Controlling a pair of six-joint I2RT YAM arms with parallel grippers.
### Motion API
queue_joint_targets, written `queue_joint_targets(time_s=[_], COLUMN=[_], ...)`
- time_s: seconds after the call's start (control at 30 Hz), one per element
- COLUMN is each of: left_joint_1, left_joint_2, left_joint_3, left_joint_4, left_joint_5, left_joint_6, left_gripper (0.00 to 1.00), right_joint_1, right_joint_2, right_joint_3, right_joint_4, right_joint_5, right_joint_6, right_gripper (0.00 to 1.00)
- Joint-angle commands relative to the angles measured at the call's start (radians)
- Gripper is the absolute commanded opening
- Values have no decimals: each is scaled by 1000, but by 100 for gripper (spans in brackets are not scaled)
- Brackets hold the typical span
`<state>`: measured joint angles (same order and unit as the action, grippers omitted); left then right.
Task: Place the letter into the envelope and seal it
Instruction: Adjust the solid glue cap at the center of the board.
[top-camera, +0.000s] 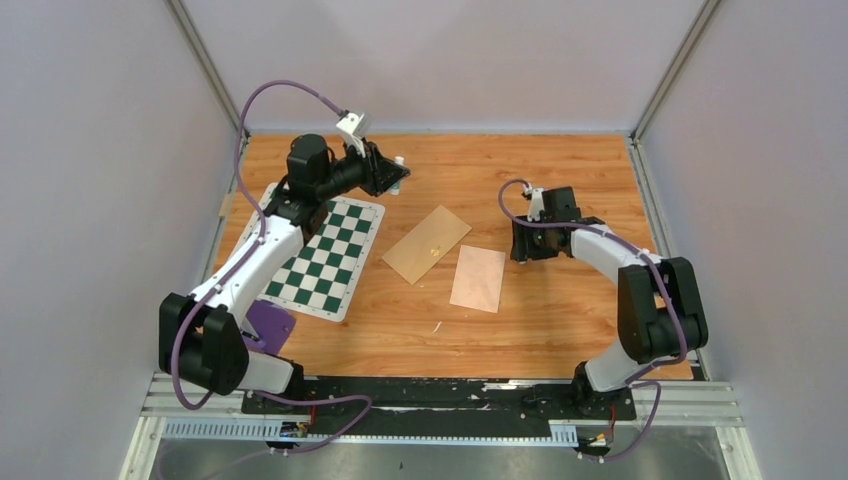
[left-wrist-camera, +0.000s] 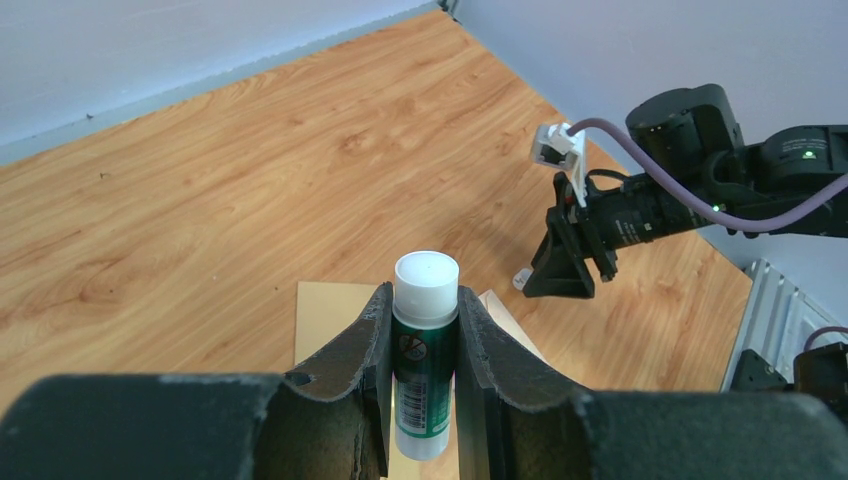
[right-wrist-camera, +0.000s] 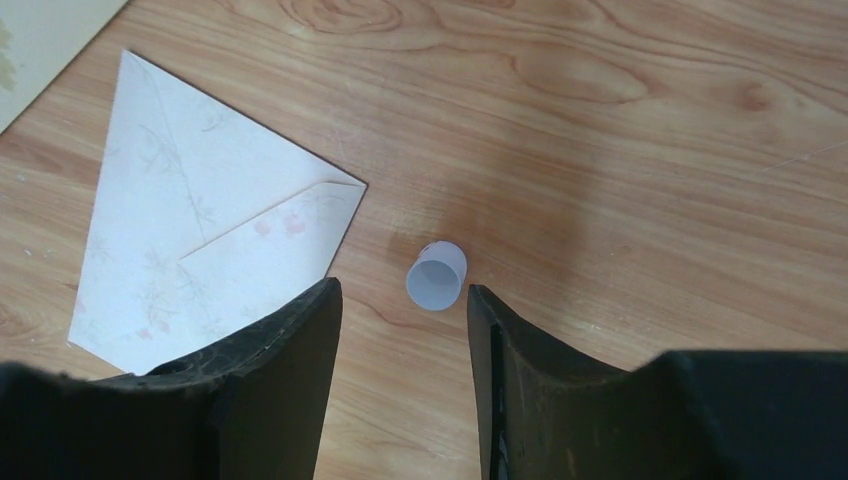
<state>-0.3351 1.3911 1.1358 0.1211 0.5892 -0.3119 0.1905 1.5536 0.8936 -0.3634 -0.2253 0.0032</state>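
The envelope (top-camera: 478, 278) is pale pink-white with a faint flower print. It lies flat mid-table with its folded flaps facing up (right-wrist-camera: 200, 200). The letter is hidden or out of view. My left gripper (top-camera: 393, 180) hovers over the far left of the table. It is shut on a green glue stick (left-wrist-camera: 425, 370) with a white end. My right gripper (top-camera: 524, 248) stands open just right of the envelope, low over the wood. A small white cap (right-wrist-camera: 437, 277) stands upright just beyond the fingertips (right-wrist-camera: 330, 300), touching neither.
A tan rectangle (top-camera: 427, 245) with a gold mark lies beside the envelope on its left. A green-and-white chequered mat (top-camera: 325, 255) lies under the left arm, with a purple object (top-camera: 270, 322) at its near end. Grey walls close the table's back and sides.
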Motion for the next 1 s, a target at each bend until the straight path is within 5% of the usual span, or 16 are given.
queue_joint_targets(time_s=[0.0,0.23,0.63,0.97], left_joint_1=[-1,-1,-1,-1], left_joint_2=[-62,-78,-74,-26], left_joint_3=[-17,-31,-39,-21], left_joint_4=[25,4,-42,-51], left_joint_5=[-10,-13,11,53], left_joint_6=[6,16,79,62], left_gripper=[0,0,0,0], right_joint_1=[-3,-3,-1,138], right_joint_2=[37,98,50,-252], right_joint_3=[62,59,31,-172], right_joint_4=[-15,9,-8,12], right_joint_5=[41,84,38,-64], right_joint_6=[45,69,1,-413], right_gripper=[51,43,13,5])
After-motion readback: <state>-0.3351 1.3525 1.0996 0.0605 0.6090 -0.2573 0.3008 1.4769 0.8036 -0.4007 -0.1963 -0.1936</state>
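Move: The white glue cap stands on the table almost under the open right fingers, about 1 cm ahead, 1 cm to the right and 3 cm below. The pink envelope's middle is some 10 cm to this hand's left and 3 cm back; the tan envelope lies roughly 22 cm left and 6 cm farther out. From the left hand, which holds the glue stick high up, the cap lies about 31 cm right, 5 cm back and 28 cm down. Down first, about 2.5 cm with a slight shift to the right, the right hand sinks over the cap and its fingers close, pinching it between the tips. Then it quickly carries the cap back about 5 cm and some 2 cm left, rising slightly, while turning roughly 20 degrees counter-clockwise. The left hand keeps its grip on the glue stick and eases about 2 cm back and down. ##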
